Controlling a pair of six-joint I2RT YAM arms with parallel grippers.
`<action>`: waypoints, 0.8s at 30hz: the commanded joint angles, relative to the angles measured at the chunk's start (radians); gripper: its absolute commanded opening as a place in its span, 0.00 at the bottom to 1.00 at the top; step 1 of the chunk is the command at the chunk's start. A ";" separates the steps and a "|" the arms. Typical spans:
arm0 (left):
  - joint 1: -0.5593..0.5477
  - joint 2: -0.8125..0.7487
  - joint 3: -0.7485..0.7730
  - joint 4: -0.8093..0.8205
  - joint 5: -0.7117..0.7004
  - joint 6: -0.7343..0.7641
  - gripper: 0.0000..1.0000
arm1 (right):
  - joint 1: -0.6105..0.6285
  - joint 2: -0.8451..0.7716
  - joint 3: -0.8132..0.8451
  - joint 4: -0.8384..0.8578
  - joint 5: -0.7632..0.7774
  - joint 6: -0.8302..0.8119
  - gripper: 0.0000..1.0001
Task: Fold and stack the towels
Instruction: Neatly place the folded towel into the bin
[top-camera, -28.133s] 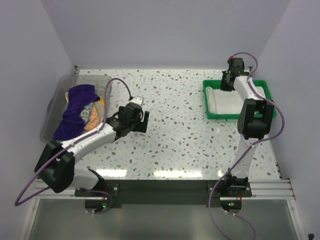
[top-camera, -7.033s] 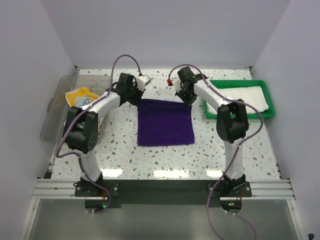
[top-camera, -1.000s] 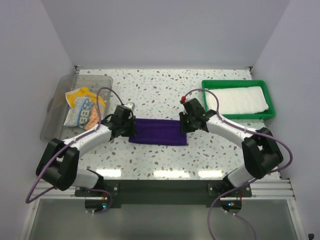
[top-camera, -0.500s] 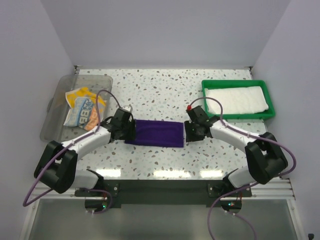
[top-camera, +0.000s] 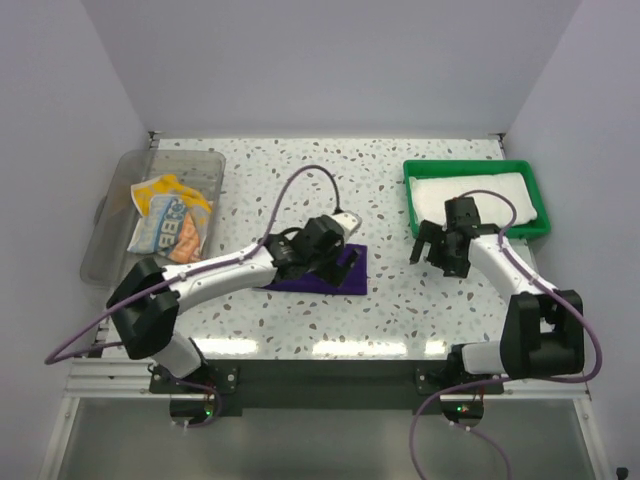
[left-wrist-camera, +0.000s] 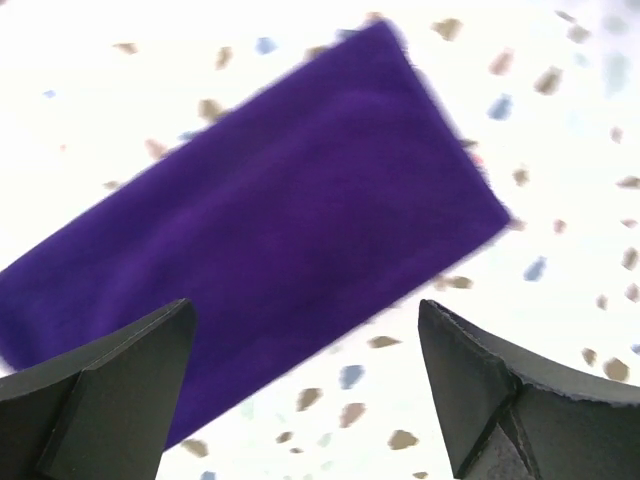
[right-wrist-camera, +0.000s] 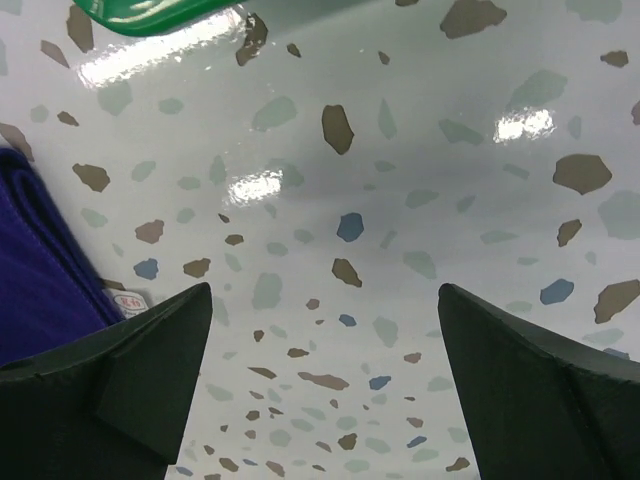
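The deep purple towel (top-camera: 343, 274) lies folded into a strip on the speckled table, flat and free of both grippers. My left gripper (top-camera: 328, 243) hovers over its middle, open and empty; in the left wrist view the purple towel (left-wrist-camera: 250, 210) fills the space above the open left gripper (left-wrist-camera: 305, 308). My right gripper (top-camera: 434, 254) is open and empty over bare table, to the right of the cloth. The right wrist view shows the purple towel's end (right-wrist-camera: 40, 275) left of the open right gripper (right-wrist-camera: 325, 292). The white towel (top-camera: 480, 196) lies in the green tray (top-camera: 411, 205). The lettered towel (top-camera: 170, 222) sits in the clear bin (top-camera: 108, 222).
The green tray stands at the back right, its edge (right-wrist-camera: 150, 14) just beyond my right gripper. The clear bin stands at the back left against the wall. The left arm's purple cable (top-camera: 300, 180) arches above the table's middle.
Both grippers have opened and let go of the purple towel's ends. The left one has swung right over the towel; the right one has drawn back towards the green tray.
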 joint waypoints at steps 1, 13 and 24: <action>-0.116 0.092 0.123 -0.008 -0.002 0.090 0.98 | -0.025 -0.019 -0.026 -0.024 -0.093 0.027 0.99; -0.243 0.428 0.373 -0.091 -0.001 0.109 0.71 | -0.031 -0.054 -0.103 0.001 -0.136 0.047 0.99; -0.243 0.555 0.412 -0.132 -0.044 0.121 0.68 | -0.031 -0.080 -0.132 0.021 -0.173 0.048 0.99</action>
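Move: The left hand hovers over the folded purple towel; the towel's near right corner lies about 9 cm to its right, 5 cm back and 10 cm below. The green bin with the white towel is some 34 cm right and 19 cm ahead, and the right gripper stands roughly 22 cm to the right, nearly level fore and aft. From the right hand that corner is about 13 cm left, 6 cm back and 5 cm down. Left hand swings about 11 cm right, then sinks 9 cm to the towel's corner, fingers narrowing; right draws back. ##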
